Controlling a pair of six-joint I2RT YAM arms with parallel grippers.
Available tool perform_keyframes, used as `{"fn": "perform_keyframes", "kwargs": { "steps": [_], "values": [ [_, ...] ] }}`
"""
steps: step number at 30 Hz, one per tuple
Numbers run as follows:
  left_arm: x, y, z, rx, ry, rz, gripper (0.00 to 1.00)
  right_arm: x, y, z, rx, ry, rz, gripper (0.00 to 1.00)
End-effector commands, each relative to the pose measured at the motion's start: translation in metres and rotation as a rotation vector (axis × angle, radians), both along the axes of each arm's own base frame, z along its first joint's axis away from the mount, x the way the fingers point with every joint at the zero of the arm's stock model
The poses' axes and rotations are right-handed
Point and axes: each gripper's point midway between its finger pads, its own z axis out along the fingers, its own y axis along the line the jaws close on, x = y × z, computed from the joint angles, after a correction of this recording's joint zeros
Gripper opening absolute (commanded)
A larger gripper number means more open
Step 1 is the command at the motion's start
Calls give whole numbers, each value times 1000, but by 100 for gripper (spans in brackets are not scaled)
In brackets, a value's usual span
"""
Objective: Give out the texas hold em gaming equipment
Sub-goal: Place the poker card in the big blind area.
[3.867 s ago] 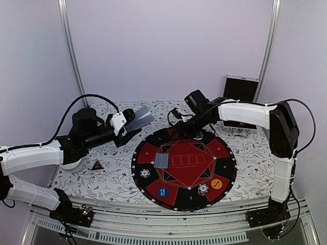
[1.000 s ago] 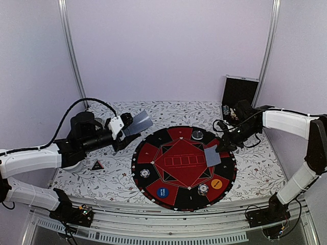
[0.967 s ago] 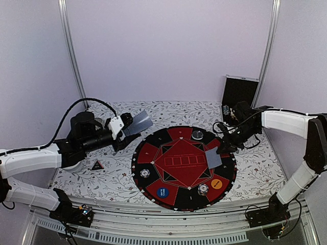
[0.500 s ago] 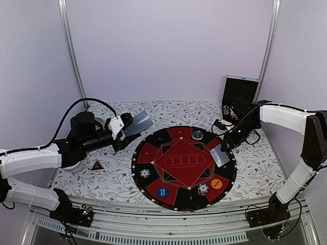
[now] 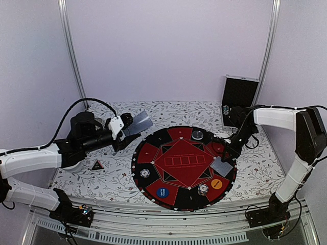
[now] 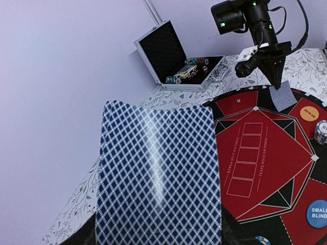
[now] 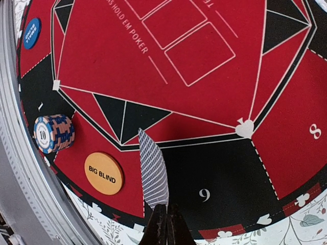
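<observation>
My left gripper (image 5: 126, 123) is shut on a stack of playing cards (image 5: 139, 123) with blue-checked backs, held up left of the round poker mat (image 5: 176, 133). Those cards (image 6: 159, 173) take up the lower middle of the left wrist view and hide the fingers. My right gripper (image 5: 231, 152) is shut on a single card (image 5: 223, 166) over the mat's near-right part. The right wrist view shows this card (image 7: 152, 174) edge-on, pinched in the gripper (image 7: 166, 217), over the black segment 9 beside the orange marker disc (image 7: 103, 173). A blue marker disc (image 5: 162, 192) lies at the mat's near edge.
Chip stacks stand on the mat at the near left (image 5: 145, 173), near middle (image 5: 203, 189) and far side (image 5: 197, 134). The open black case (image 5: 240, 92) with chips stands at the back right. A small black triangular piece (image 5: 96, 165) lies left of the mat.
My right gripper has carried the single card from the mat's right edge toward the near right, close to the orange disc. The left arm and its cards have not moved.
</observation>
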Motion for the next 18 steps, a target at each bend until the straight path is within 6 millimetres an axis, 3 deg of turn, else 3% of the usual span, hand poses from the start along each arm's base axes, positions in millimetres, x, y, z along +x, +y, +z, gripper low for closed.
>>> {"fn": "perform_keyframes", "kwargs": {
  "steps": [1, 5, 11, 13, 16, 18],
  "values": [
    [-1, 0, 4, -16, -16, -6, 57, -20, 1, -4, 29, 42, 100, 2],
    [-1, 1, 3, -14, -17, 0, 57, -27, -1, -13, 26, 72, 116, 2],
    [0, 1, 2, -12, -15, 0, 57, -1, -5, -24, -44, 10, 91, 5],
    [0, 1, 2, -10, -18, 2, 57, -1, -6, -29, -68, 7, 96, 16],
    [0, 1, 2, -8, -17, 3, 57, 4, -12, -33, -126, -28, 104, 42],
    [0, 1, 2, -10, -18, 3, 57, 13, -12, -26, -144, -79, 91, 50]
  ]
}}
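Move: Back and to the left of the right hand, which still holds the poker card by one edge, is the spot beside the orange BIG BLIND button: about 3 cm back, 3 cm left and 5 cm below. The button lies roughly 8 cm back and 5 cm left, and the chip stack some 11 cm back and 11 cm left, both about 4 cm lower. From the left hand, that spot is around 33 cm right, 4 cm back and 22 cm below. Drawing back about 1.5 cm towards the BIG BLIND button, the right hand then sinks to a total of some 3 cm down to the mat, easing a little forward and right. Only near the end of the descent do its shut fingers open to a bit under half, letting go of the card. The left hand keeps its hold on the deck. ##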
